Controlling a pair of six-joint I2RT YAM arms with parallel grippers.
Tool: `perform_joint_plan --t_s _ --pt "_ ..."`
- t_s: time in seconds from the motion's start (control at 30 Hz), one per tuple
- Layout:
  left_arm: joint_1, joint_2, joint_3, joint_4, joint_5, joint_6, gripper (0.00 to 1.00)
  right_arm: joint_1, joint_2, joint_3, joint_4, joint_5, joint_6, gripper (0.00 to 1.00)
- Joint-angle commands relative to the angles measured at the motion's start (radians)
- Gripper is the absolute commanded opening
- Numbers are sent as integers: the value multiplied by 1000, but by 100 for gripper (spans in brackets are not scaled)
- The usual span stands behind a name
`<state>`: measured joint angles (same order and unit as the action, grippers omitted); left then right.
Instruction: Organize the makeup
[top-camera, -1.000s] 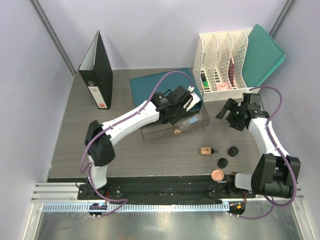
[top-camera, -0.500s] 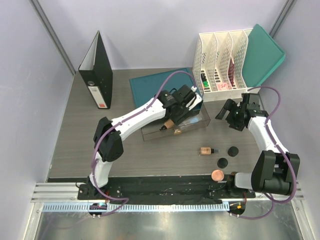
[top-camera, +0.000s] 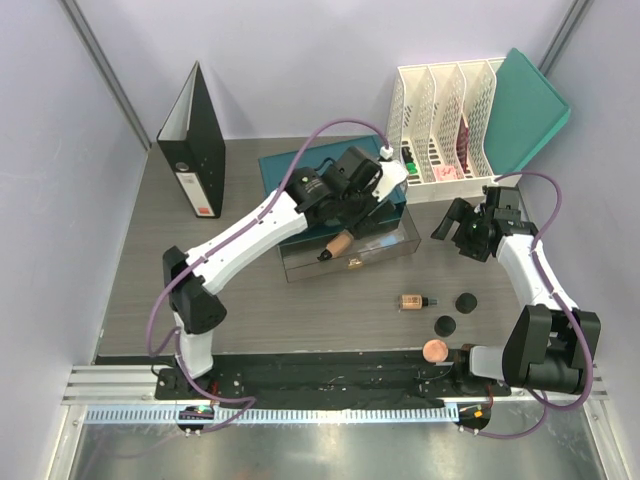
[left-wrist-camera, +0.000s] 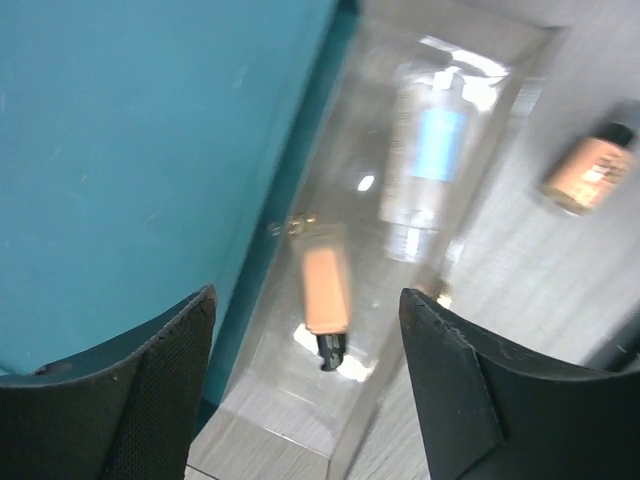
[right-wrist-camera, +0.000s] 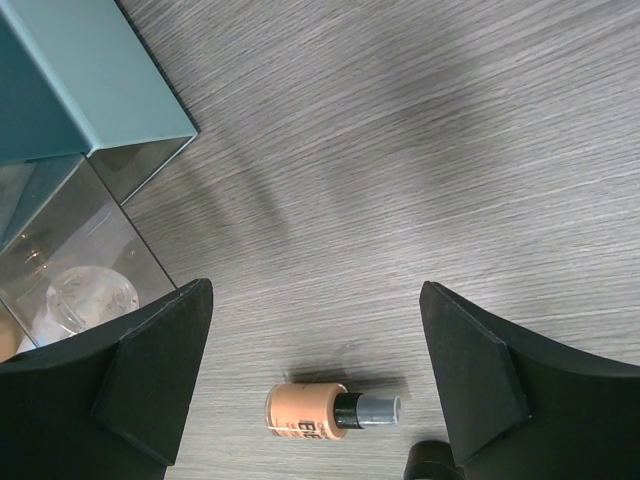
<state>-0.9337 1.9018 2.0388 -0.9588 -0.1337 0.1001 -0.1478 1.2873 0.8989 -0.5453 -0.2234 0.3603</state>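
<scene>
A tan tube with a black cap (top-camera: 335, 245) (left-wrist-camera: 325, 288) lies in the clear tray (top-camera: 300, 262) (left-wrist-camera: 300, 430). A clear bottle (left-wrist-camera: 425, 160) lies further along in the same tray. My left gripper (top-camera: 372, 200) (left-wrist-camera: 307, 305) hovers above the tube, open, with nothing between its fingers. A small tan bottle (top-camera: 410, 301) (right-wrist-camera: 310, 410) lies on the table, with two black round jars (top-camera: 465, 301) (top-camera: 444, 324) and a peach disc (top-camera: 434, 350) near it. My right gripper (top-camera: 455, 232) (right-wrist-camera: 312, 300) hangs open above bare table behind the tan bottle, holding nothing.
The teal drawer box (top-camera: 300, 165) (left-wrist-camera: 140, 150) sits right behind the clear tray. A white file rack (top-camera: 445, 120) holding markers and a teal folder (top-camera: 530, 100) stand at the back right. A black binder (top-camera: 195, 140) stands at the back left.
My left gripper opened and let the tan tube drop into the clear tray, then rose toward the back. The right arm has stayed still.
</scene>
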Motion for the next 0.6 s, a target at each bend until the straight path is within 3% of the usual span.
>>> perform_joint_plan --t_s 0.0,0.17,0.57 --pt "-54 -52 6 5 128 47 76 -6 -20 11 10 -8 -3 90" --pt "-132 -14 12 -26 258 73 77 -6 -6 32 15 -8 6 90" --pt "-274 164 69 -52 365 130 77 -7 67 66 62 -11 48 90"
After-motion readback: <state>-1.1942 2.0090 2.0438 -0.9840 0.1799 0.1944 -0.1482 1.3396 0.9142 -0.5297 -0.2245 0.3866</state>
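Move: The peach foundation bottle still lying on the table is about 13 cm back and 12 cm to the right of my left hand, some 23 cm below it. One black jar stands about 11 cm to the right of the bottle, level with it; the other black jar is 7 cm to its right and 5 cm nearer me. The open drawer is right under my left hand. From my right hand the bottle lies about 14 cm back, 5 cm left and 10 cm down. With its fingers already open and empty, I swing my left hand away from the drawer, about 15 cm back and 9 cm to the right, towards the bottle on the table. After a slight rise it sinks, ending some 5 cm lower, while the wrist turns about 30 degrees clockwise; the fingers stay wide open and touch nothing yet. ##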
